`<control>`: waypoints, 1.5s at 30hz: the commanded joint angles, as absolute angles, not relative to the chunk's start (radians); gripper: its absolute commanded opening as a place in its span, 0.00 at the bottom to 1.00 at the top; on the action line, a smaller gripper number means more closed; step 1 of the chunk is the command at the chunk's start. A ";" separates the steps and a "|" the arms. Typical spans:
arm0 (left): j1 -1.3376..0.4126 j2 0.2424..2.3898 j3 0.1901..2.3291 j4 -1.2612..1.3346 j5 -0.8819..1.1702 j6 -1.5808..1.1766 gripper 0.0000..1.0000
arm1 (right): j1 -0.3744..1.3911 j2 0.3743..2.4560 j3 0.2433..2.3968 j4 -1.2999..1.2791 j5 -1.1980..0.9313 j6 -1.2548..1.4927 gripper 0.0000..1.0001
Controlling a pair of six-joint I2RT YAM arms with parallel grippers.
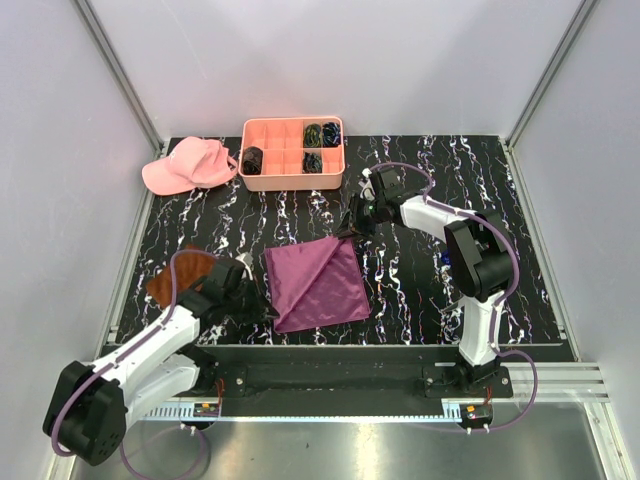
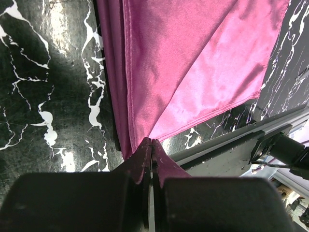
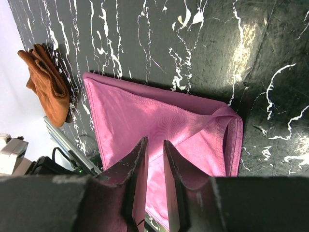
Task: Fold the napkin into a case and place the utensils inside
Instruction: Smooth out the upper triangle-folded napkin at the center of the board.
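The magenta napkin (image 1: 316, 282) lies folded on the black marbled table, near its front edge. My left gripper (image 1: 262, 305) sits at the napkin's near left corner. In the left wrist view its jaws (image 2: 152, 141) are pressed together where the napkin (image 2: 193, 63) edges converge, pinching that corner. My right gripper (image 1: 352, 230) hovers at the napkin's far right corner. In the right wrist view its fingers (image 3: 154, 145) stand a narrow gap apart over the napkin (image 3: 145, 116), with cloth showing through the gap and nothing clamped. One napkin corner (image 3: 231, 126) curls up in a loop. The utensils are partly in view beside my right arm.
A salmon compartment tray (image 1: 293, 183) holding dark coiled bundles stands at the back. A pink cap (image 1: 188, 165) lies left of it. A rust-brown cloth (image 1: 165, 280) (image 3: 48, 84) rests by the left arm. The table's metal front rail (image 2: 231, 142) runs close to the napkin.
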State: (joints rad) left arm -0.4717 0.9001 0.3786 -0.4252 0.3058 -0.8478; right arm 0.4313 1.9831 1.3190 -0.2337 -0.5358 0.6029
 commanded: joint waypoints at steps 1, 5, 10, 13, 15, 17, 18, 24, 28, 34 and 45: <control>-0.476 0.877 0.356 -0.402 0.319 -0.864 0.00 | 0.439 2.002 1.374 -0.232 -0.545 0.611 0.27; -0.477 0.873 0.348 -0.402 0.327 -0.868 0.00 | 0.439 2.016 1.387 -0.233 -0.543 0.611 0.27; -0.477 0.854 0.325 -0.403 0.333 -0.876 0.00 | 0.439 2.039 1.396 -0.233 -0.535 0.611 0.26; -0.477 0.851 0.314 -0.402 0.344 -0.876 0.00 | 0.439 2.048 1.397 -0.235 -0.522 0.609 0.26; -0.479 0.841 0.310 -0.402 0.347 -0.879 0.00 | 0.439 2.057 1.399 -0.236 -0.514 0.611 0.26; -0.479 0.838 0.305 -0.402 0.350 -0.884 0.00 | 0.437 2.062 1.402 -0.236 -0.511 0.609 0.25; -0.479 0.838 0.301 -0.394 0.356 -0.885 0.00 | 0.437 2.065 1.402 -0.238 -0.508 0.607 0.25; -0.486 0.841 0.253 -0.339 0.379 -0.917 0.00 | 0.436 2.071 1.401 -0.241 -0.494 0.601 0.25; -0.491 0.867 0.244 -0.318 0.382 -0.923 0.00 | 0.426 2.080 1.399 -0.242 -0.482 0.595 0.25; -0.508 0.893 0.222 -0.284 0.371 -0.936 0.00 | 0.420 2.129 1.431 -0.244 -0.476 0.568 0.24; -0.540 0.933 0.259 -0.258 0.365 -0.928 0.02 | 0.416 2.157 1.515 -0.322 -0.463 0.497 0.25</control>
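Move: The left gripper, already shut, has the napkin's near-left corner, one end of the folded triangle's slanting edge, about 3 cm back, 1 cm right and 4 cm below; the brown cloth sits some 21 cm left and 8 cm ahead. The right gripper, slightly parted, has the napkin's far-right corner about 2 cm ahead, 3 cm right and 5 cm below; the pink tray's middle is some 20 cm ahead and 12 cm left of it. Set both grippers on opposite ends of the folded triangle: sink the left one, kept shut, about 3 cm while drawing it back nearly as far onto the near-left corner, then ease it slightly right. Lower the right one about 4.5 cm, reaching 2.5 cm forward, mostly late, to touch the far edge beside the far-right corner, fingers still slightly parted. ##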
